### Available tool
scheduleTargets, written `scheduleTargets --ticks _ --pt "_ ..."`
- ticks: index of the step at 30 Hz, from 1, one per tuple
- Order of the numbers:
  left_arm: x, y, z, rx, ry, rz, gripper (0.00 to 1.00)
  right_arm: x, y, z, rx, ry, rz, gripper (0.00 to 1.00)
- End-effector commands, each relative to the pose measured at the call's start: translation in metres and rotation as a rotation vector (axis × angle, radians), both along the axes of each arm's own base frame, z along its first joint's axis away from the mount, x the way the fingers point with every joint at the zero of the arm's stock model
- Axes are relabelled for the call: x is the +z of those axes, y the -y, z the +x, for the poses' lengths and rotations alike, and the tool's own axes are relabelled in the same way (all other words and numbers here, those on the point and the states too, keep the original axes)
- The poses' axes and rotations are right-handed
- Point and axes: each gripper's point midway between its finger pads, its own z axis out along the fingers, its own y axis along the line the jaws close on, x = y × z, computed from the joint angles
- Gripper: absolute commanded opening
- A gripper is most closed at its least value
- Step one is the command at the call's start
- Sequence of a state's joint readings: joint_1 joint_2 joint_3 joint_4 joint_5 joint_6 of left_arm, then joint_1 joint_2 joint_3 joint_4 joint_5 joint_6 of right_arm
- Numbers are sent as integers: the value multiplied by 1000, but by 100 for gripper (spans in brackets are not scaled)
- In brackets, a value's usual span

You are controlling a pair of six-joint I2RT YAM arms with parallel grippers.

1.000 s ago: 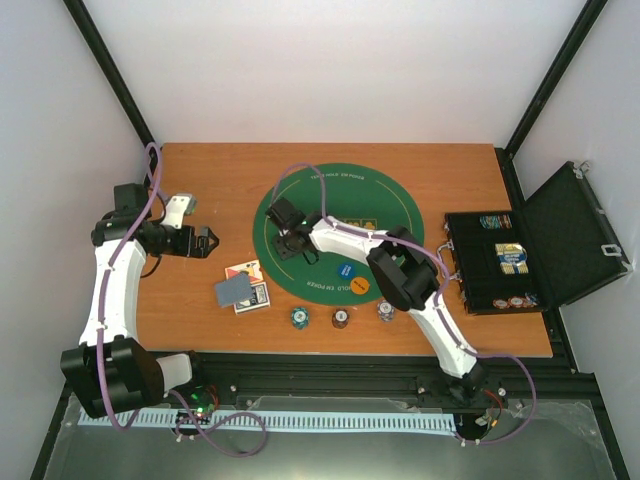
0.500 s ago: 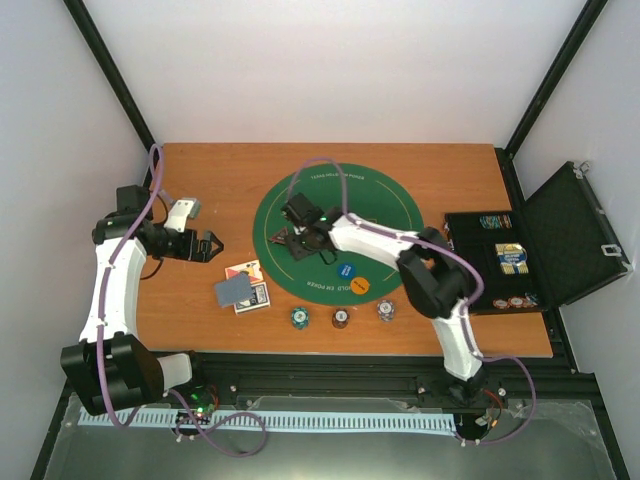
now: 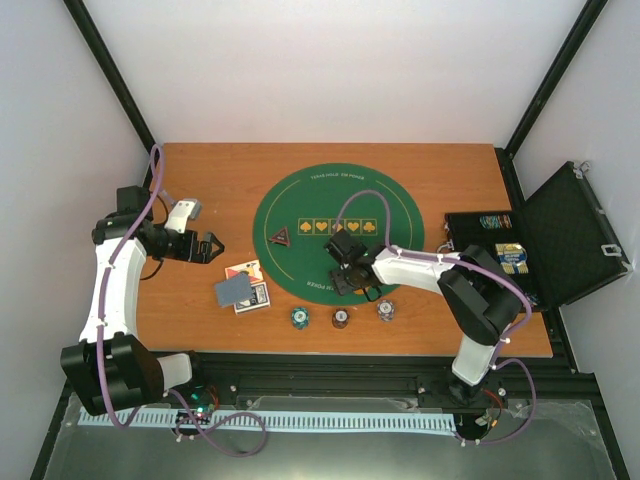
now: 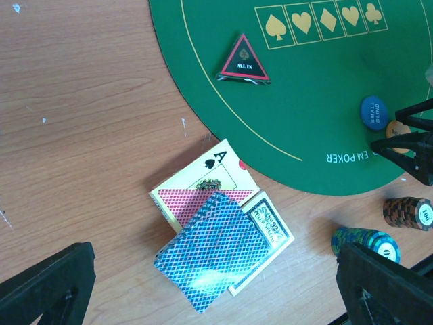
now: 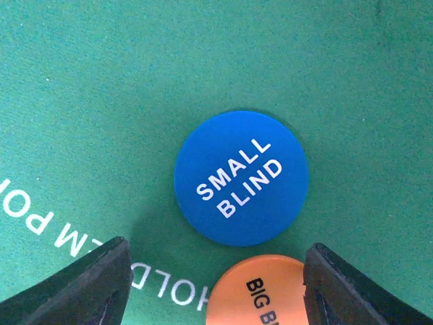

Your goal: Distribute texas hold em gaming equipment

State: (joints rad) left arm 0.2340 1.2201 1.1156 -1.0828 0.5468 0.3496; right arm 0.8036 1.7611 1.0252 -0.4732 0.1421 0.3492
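Observation:
The black-red triangular marker (image 3: pixel 279 238) (image 4: pixel 243 59) lies flat on the left of the green mat (image 3: pixel 300 200). My right gripper (image 3: pixel 353 281) (image 5: pixel 216 291) hangs open low over the mat's near edge. The blue "small blind" disc (image 5: pixel 241 177) lies just ahead of it, and the orange "big blind" disc (image 5: pixel 260 291) lies between its fingertips, untouched. A grey-blue-backed deck of cards (image 3: pixel 232 290) (image 4: pixel 216 250) rests on two card boxes on the wood. My left gripper (image 3: pixel 206 247) (image 4: pixel 216 291) is open above bare wood, behind and left of the deck. Teal (image 3: pixel 298 318), brown (image 3: pixel 341 319) and grey-white (image 3: pixel 386 311) chip stacks stand near the front edge.
An open black hard case (image 3: pixel 500 262) with more chips and a card pack sits at the right edge of the table (image 3: pixel 200 180). The right arm stretches across the mat's near right side. Black frame posts stand at both back corners.
The right gripper let go of the triangular marker on the mat's left side, opened, and moved right and nearer to above the two discs. The left arm has hardly moved.

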Motion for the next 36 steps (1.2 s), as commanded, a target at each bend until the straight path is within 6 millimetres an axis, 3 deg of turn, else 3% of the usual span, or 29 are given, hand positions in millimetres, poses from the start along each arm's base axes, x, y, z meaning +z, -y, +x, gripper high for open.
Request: scheduleTargets --ticks 1,21,27,36 --pt "16 0 1 -6 38 -2 100 11 -8 13 -32 57 57 69" --pt "18 -3 3 8 47 11 100 -5 6 29 -56 50 23 44" --pt "16 -2 2 4 43 11 100 -8 8 62 -84 74 23 33" --pt "14 3 -4 -28 27 -3 100 -7 -2 144 -115 106 25 30"
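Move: The SMALL BLIND chip lies flat about 4 cm ahead of the right hand and 1 cm to its left, roughly 1 cm lower. The BIG BLIND chip is level with the hand, some 2 cm to its right; the ALL IN triangle is about 13 cm ahead and 19 cm left, and the brown chip stack about 8 cm back and 2 cm left. From the left hand, SMALL BLIND is around 4 cm ahead, 34 cm right and 18 cm down. Both right fingertips come against the near rim of SMALL BLIND and push the chip forward over the felt towards the row of card symbols. The hand first creeps ahead about 2 cm while its fingers narrow by nearly half, then sweeps forward faster, staying low, for roughly 11 cm in all; the fingers narrow a little more. ##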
